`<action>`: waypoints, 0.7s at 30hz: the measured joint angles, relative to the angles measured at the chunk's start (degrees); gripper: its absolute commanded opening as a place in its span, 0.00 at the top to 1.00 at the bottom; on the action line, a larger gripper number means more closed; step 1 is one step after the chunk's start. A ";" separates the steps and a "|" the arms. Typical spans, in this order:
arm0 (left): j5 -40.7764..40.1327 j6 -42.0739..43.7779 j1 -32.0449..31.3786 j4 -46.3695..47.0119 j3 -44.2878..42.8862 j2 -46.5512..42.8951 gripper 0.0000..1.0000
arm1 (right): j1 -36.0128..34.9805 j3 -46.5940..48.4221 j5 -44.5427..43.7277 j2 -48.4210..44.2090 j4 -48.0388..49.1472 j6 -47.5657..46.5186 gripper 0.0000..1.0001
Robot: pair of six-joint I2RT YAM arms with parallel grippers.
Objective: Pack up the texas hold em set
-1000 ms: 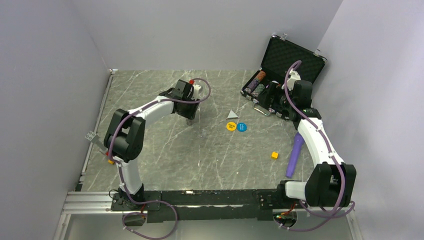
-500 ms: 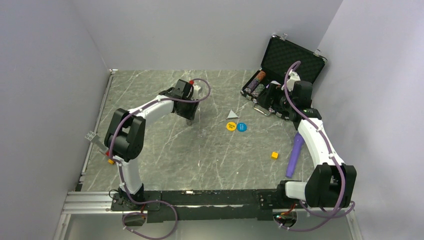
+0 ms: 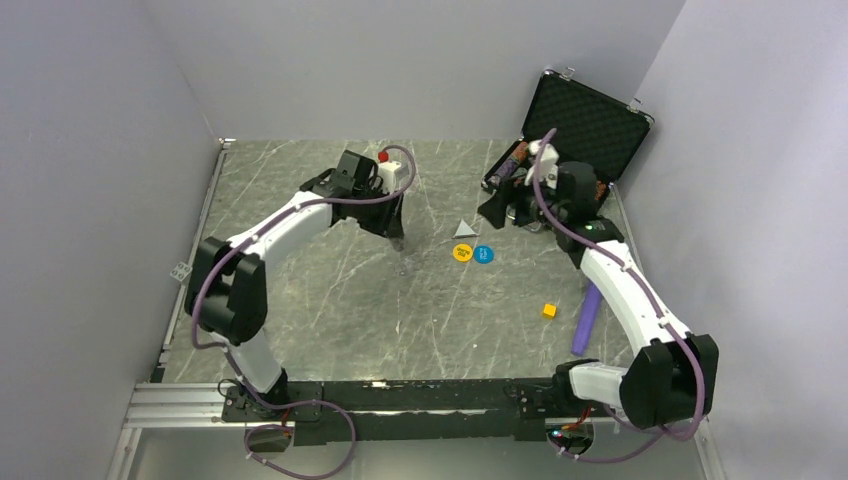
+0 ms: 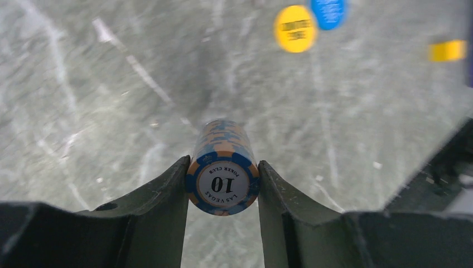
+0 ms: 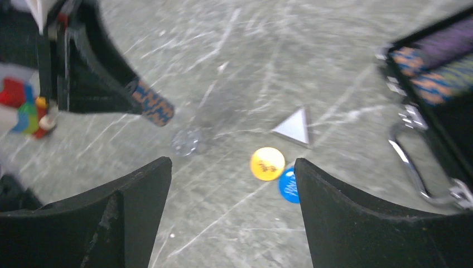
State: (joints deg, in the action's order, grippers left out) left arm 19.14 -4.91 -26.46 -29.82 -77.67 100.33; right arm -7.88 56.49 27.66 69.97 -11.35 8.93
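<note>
My left gripper [image 4: 223,170] is shut on a roll of blue-and-orange poker chips [image 4: 223,167], held well above the table; its end face reads "10". The right wrist view shows the same roll [image 5: 150,103] sticking out of the left fingers. From above, the left gripper [image 3: 397,237] hangs left of the yellow disc [image 3: 462,252] and blue disc [image 3: 483,254]. The black briefcase [image 3: 585,115] stands open at the back right with chip rows [image 5: 435,67] inside. My right gripper [image 3: 497,207] is open and empty in front of the case, above the discs [image 5: 267,163].
A white triangle [image 3: 463,229] lies just beyond the two discs. A small clear disc [image 5: 187,140] sits on the table below the held roll. A yellow cube [image 3: 549,310] and a purple stick [image 3: 587,318] lie at the right, near my right arm. Grey walls enclose the table.
My left arm has risen and shifted right with the chip roll. My right gripper has swung left out of the briefcase to over the table.
</note>
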 measured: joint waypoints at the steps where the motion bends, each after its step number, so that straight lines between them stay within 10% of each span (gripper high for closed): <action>1: 2.05 -0.22 0.00 0.04 0.00 -1.14 1.00 | -2.03 0.00 0.37 0.00 0.02 -0.90 0.15; 21: 33.68 -3.69 -0.26 3.80 0.11 -4.98 1.00 | -20.96 2.27 5.20 5.05 -4.98 -9.38 0.15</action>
State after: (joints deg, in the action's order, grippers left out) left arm 52.82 -8.60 -26.72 -26.02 -77.56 95.35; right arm -28.84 58.76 32.86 75.02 -16.34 -0.45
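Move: The left hand already holds the chip stack; the open right gripper it is carried towards is about 22 cm to its right, level with it front to back, and 11 cm higher. From the right hand the stack lies some 21 cm left and 12 cm below. On the table 22 cm under the right hand, the yellow big blind button is about 7 cm left and 3 cm ahead, the blue small blind 2 cm left and 3 cm ahead, and the white triangle 7 cm left and 9 cm ahead. Upwards, back and to the right, the left hand carries the chip stack about 9 cm higher, keeping its pinch while the wrist tips some 35 degrees so the fingers swing out towards the right gripper. The right hand sweeps left about 12 cm, back as well and slightly down, turning roughly 30 degrees counter-clockwise with fingers staying wide open to meet the stack. Both ease off towards the end, short of touching. ##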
